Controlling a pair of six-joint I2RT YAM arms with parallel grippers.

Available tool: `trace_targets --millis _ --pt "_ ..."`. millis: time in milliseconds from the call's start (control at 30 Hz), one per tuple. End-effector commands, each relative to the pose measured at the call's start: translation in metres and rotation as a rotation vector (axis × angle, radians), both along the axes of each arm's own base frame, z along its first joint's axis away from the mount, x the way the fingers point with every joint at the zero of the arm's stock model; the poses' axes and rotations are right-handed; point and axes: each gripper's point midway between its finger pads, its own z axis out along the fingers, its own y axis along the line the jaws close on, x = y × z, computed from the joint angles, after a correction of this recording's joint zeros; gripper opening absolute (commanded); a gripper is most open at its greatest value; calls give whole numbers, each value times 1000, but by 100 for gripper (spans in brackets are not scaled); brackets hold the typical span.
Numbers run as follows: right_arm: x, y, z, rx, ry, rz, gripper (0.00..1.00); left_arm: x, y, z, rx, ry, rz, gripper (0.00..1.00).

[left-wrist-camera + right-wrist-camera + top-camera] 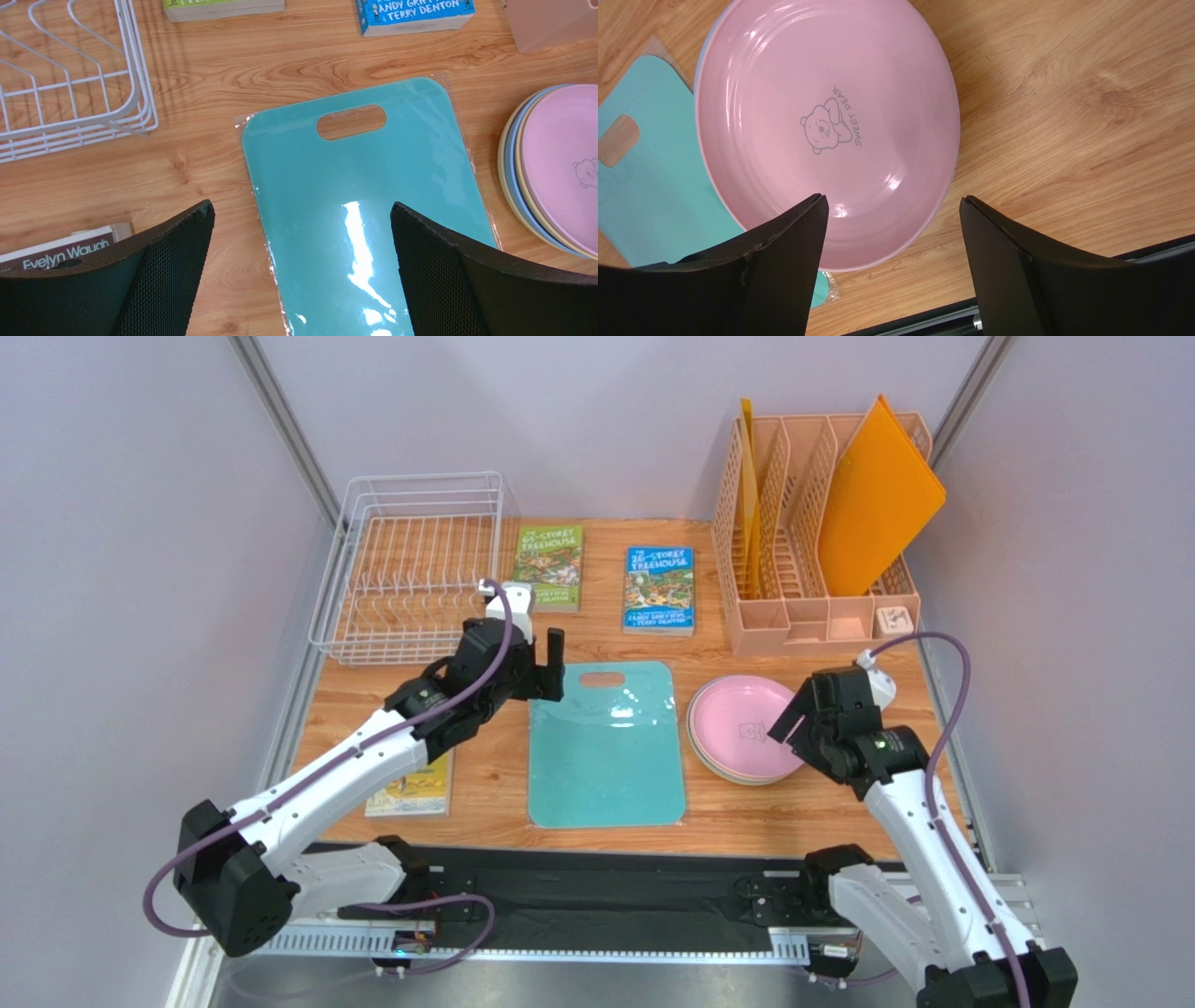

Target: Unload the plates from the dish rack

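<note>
The white wire dish rack (414, 567) (67, 84) stands at the back left with no plates in it. The plates (745, 730) lie stacked on the table right of centre, the pink plate (822, 122) (561, 164) on top, with blue and pale yellow rims showing under it. My right gripper (891, 203) hovers over the near edge of the pink plate, open, nothing between its fingers. My left gripper (302, 210) hangs open over the far left corner of the teal cutting board (365, 203), holding nothing.
The teal cutting board (606, 745) lies mid-table. Two books (549, 567) (659, 590) lie behind it. A third book (414, 787) is under the left arm. A peach file organizer (821, 546) with an orange folder stands at the back right.
</note>
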Motion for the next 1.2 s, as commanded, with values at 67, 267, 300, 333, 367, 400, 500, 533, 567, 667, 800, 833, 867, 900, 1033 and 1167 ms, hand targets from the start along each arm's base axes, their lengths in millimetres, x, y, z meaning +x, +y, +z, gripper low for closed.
trace_targets --millis 67,267,300,333,367,400,500,533,567,667,800,833,867,900,1033,1167 --pt "17 -17 60 -82 -212 -14 77 -1 7 15 12 -46 8 99" --pt "45 -26 86 -179 -357 21 77 -1 21 21 38 -90 48 99" --pt "56 -24 91 -186 -406 29 77 0 24 20 52 -97 51 100" --pt "59 -26 78 -210 -397 43 87 1 26 21 61 -104 61 99" --pt "63 -26 75 -233 -408 61 100 3 30 21 76 -109 78 99" --pt "73 -24 78 -237 -448 70 100 3 31 21 87 -113 79 99" --pt "86 -27 68 -302 -475 69 100 5 35 24 94 -130 95 99" --pt "89 -32 68 -336 -481 51 100 5 34 23 86 -131 91 99" --pt "90 -33 62 -364 -473 58 100 4 34 26 73 -141 87 99" --pt "95 -41 61 -478 -470 60 100 0 32 32 34 -167 73 99" --pt "103 -39 58 -555 -499 96 100 -1 39 38 29 -217 89 100" --pt "104 -39 57 -561 -506 91 100 0 41 38 30 -235 94 99" --pt "104 -38 56 -563 -518 100 100 0 43 42 26 -254 101 100" --pt "107 -36 55 -558 -550 98 100 1 45 41 43 -264 102 99" --pt "109 -30 46 -573 -589 146 100 7 59 38 83 -308 166 99" --pt "109 -34 49 -596 -589 138 100 10 64 34 118 -311 182 99"
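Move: The pink plate, already laid on top of the stack, has its middle about 6 cm ahead of the right hand, 8 cm to its left and a couple of centimetres below, with the near right rim between the parted fingers. From that hand the turquoise board lies some 33 cm left and 3 cm ahead, the blue book 32 cm ahead and 23 cm left, and the peach rack's middle roughly 38 cm ahead and 7 cm right. From the left hand the pink plate is about 40 cm right, 4 cm back and 11 cm lower, and the empty dish rack roughly 25 cm ahead, 18 cm left. With the pink plate already let go, the right hand first lifts about 6 cm clear of the rim, then swings some 10 cm forward and a little right towards the peach rack, sinking most of the way back down as the fingers spread fully, their tips tilt up, and the hand rolls left side down by roughly 30 degrees. The left hand, empty and wide open, meanwhile drifts about 5 cm left, away from the plates, rising slightly and tipping its fingers up some 15 degrees. ##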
